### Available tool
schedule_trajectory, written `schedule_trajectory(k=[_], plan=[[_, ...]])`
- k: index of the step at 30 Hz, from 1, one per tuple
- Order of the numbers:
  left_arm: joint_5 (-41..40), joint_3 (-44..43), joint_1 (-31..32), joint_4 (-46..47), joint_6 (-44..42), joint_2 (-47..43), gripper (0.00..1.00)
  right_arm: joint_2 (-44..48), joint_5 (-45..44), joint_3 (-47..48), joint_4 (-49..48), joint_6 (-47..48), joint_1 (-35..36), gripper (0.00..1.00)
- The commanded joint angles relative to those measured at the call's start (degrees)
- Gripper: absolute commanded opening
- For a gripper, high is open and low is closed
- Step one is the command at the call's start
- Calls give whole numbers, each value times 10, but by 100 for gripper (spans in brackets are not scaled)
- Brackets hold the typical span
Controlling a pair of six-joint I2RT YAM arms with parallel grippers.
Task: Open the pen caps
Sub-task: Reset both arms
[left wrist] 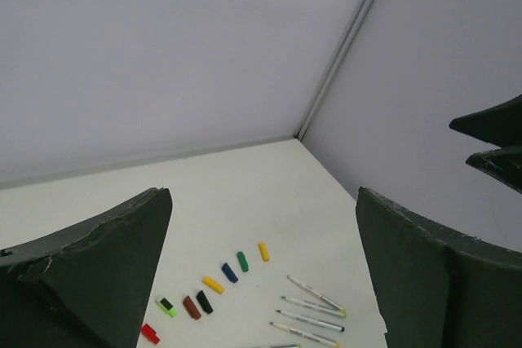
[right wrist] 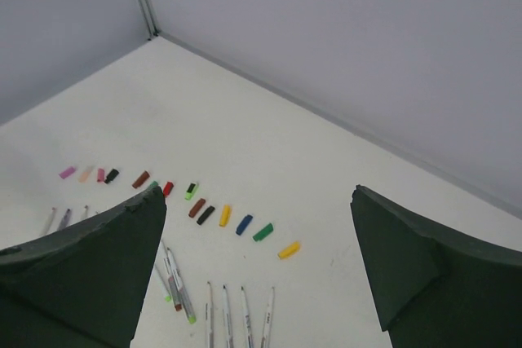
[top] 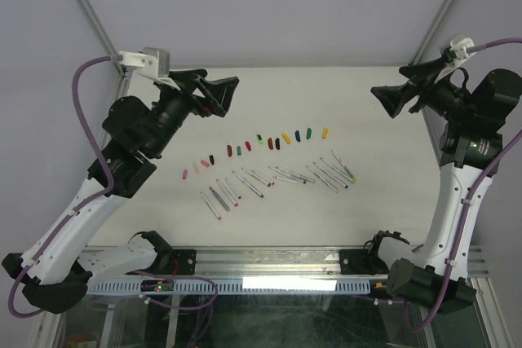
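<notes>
The pen caps (top: 259, 143) lie in a curved row across the middle of the white table (top: 342, 87), coloured pink, red, black, green, yellow and blue. In front of them the pens (top: 277, 177) lie uncapped in a loose row, thin white and grey barrels. My left gripper (top: 227, 96) hangs open above the far left of the table, nothing between its fingers. My right gripper (top: 383, 102) hangs open above the far right, also empty. The left wrist view shows caps (left wrist: 229, 272) and pens (left wrist: 314, 292) far below the left gripper (left wrist: 263, 201). The right wrist view shows the cap row (right wrist: 224, 216) and pens (right wrist: 245, 315) below the right gripper (right wrist: 258, 195).
Grey walls enclose the table at the back and sides, with a corner post (left wrist: 342, 46). The right gripper's fingers (left wrist: 493, 140) show at the edge of the left wrist view. A metal rail (top: 269, 260) runs along the near edge between the arm bases.
</notes>
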State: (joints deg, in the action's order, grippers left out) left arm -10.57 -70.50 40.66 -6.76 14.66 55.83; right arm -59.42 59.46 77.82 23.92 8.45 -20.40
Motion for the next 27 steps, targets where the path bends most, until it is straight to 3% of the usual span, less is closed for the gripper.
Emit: schedule_trajectory(k=[1,8,27], plan=[[2,-78,-6,-128,26,-7,99,10,34,53,-56,-138,-5,98],[10,-96,-5,-149,22,-33,99,14,-19,70,-46,-211,-5,99],[21,-90,-6,-145,21,-36,99,26,-12,91,-13,-205,-4,99]])
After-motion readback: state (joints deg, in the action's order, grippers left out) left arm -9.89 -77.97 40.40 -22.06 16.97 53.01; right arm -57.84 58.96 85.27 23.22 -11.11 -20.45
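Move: Both hands hang empty and wide open over the table. The yellow cap at the row's right end is roughly 20 cm ahead of the left hand, 35 cm to its right and 44 cm below. From the right hand that cap is about 17 cm ahead, 9 cm left and 41 cm below; the green cap beside it is 17 cm ahead and 15 cm left, and the rightmost uncapped pens are some 1 cm ahead and 5 cm left, equally low. Upward and a little back, the right hand climbs about 5 cm away from the yellow cap, rolling its left side up some 10 degrees. The left hand draws back and slightly left, rises briefly, then sinks most of that again; its fingers tip slightly down and it comes to rest early. Both grippers stay wide open, touching nothing. ##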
